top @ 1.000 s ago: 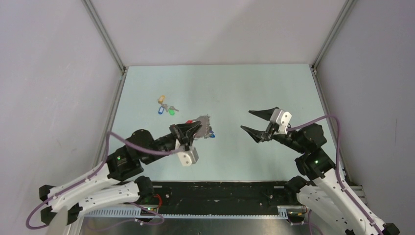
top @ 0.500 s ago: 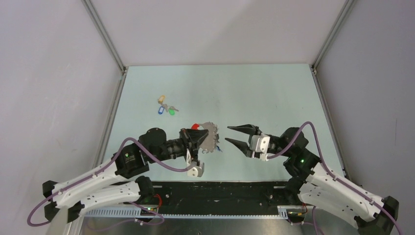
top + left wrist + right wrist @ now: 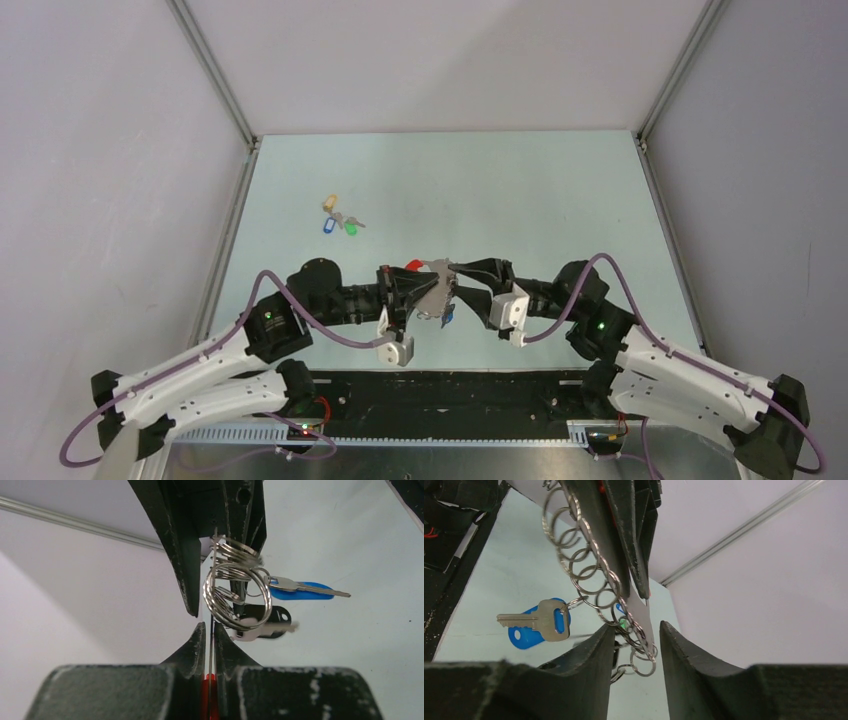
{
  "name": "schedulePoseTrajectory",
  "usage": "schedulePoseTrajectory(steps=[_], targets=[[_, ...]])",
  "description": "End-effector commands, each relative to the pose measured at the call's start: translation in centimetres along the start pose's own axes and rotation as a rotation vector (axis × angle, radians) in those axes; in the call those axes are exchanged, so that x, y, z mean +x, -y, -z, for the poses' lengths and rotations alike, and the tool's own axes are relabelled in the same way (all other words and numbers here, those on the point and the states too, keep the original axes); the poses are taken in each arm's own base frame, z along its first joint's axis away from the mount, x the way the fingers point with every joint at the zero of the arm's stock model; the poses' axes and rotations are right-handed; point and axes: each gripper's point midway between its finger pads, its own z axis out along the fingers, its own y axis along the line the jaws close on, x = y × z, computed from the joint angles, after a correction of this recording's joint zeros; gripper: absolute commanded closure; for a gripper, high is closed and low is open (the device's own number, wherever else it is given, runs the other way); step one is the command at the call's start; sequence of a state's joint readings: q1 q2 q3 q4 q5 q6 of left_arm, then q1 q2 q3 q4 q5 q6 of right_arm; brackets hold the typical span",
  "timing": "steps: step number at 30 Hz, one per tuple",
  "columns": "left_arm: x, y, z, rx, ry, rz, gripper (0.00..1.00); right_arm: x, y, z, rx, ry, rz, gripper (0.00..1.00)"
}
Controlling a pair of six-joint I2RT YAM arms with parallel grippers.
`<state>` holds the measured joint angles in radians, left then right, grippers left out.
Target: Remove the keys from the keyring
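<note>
My left gripper [image 3: 420,290] is shut on the keyring [image 3: 437,284], held above the table with its red strap [image 3: 412,266] sticking out behind. In the left wrist view the ring's thin metal edge and the red strap sit between the closed fingers [image 3: 197,640]. Small silvery rings [image 3: 235,590] hang off it with the keys: one with a blue tag [image 3: 300,591], one with a black tag [image 3: 267,616]. My right gripper [image 3: 463,284] is open, its fingertips [image 3: 604,637] straddling the far end of the ring chain [image 3: 594,565]. The blue-tagged key [image 3: 536,622] dangles left of them.
A small cluster of keys with tan, blue and green tags [image 3: 338,219] lies on the pale table [image 3: 520,190] at the back left. Grey walls and metal frame rails enclose the table on three sides.
My right gripper has swung left and down from the right side until its open fingers meet the keyring. My left gripper has carried the keyring a little right and toward the near edge.
</note>
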<state>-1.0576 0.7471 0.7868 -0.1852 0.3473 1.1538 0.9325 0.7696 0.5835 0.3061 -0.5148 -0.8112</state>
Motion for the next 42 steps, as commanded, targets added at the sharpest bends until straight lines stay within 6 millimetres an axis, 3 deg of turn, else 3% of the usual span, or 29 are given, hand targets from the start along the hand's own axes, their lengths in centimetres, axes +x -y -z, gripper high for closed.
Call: schedulePoseTrajectory(steps=[1,7,11,15,19,30,36,38,41,42], targets=[[-2.4,-2.6,0.2,-0.097,0.112,-0.005,1.0,-1.5,0.7,-1.1,0.018,0.068,0.056,0.59],[-2.4,-2.8,0.4,-0.128,0.123,0.072,0.99,-1.7,0.9,-1.1,0.034,0.063,0.061,1.0],[-2.3,-3.1,0.6,-0.165,0.119,0.108,0.99,-2.0,1.9,-0.2,0.086,0.035,0.064,1.0],[-1.9,-3.1,1.0,-0.19,0.106,0.149,0.76,-1.7,3.8,1.1,0.19,-0.027,0.075,1.0],[-1.5,-2.7,0.9,-0.193,0.097,0.193,0.62,-1.7,5.6,2.3,0.282,-0.064,0.094,1.0],[-0.6,-2.5,-0.6,-0.183,0.069,0.344,0.58,0.3,11.6,6.3,0.484,-0.347,0.16,1.0],[0.0,-2.7,-1.7,-0.195,0.05,0.48,0.55,0.4,14.5,8.3,0.596,-0.442,0.134,1.0],[0.3,-3.3,-1.5,-0.223,0.033,0.499,0.54,0.6,14.9,9.0,0.622,-0.466,0.126,1.0],[1.0,-3.9,-1.0,-0.266,0.008,0.505,0.51,1.2,13.5,9.1,0.539,-0.482,0.125,1.0],[1.1,-4.3,-0.8,-0.284,0.007,0.501,0.43,0.9,12.8,8.7,0.491,-0.451,0.134,1.0]])
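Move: The keyring plate is edge-on in the left gripper's shut fingers, its middle about 1 cm back and 1 cm right of the left hand, level with it. From the right hand that middle lies about 4 cm left and 1 cm back, with the near rim already between the open fingers. The red grip is some 7 cm left and 2 cm ahead of the right hand; the blue-tagged key hangs 1 cm left, 4 cm back and 5 cm below it. Slide the right gripper about 1 cm left over the plate's ringed end and pinch it while the left still holds; then open the left fingers about halfway to release the plate. Carry the plate with the right some 7 cm forward and 7 cm right, turning about 30 degrees clockwise. Raise and advance the open left gripper 3 to 4 cm each, tilting it. ##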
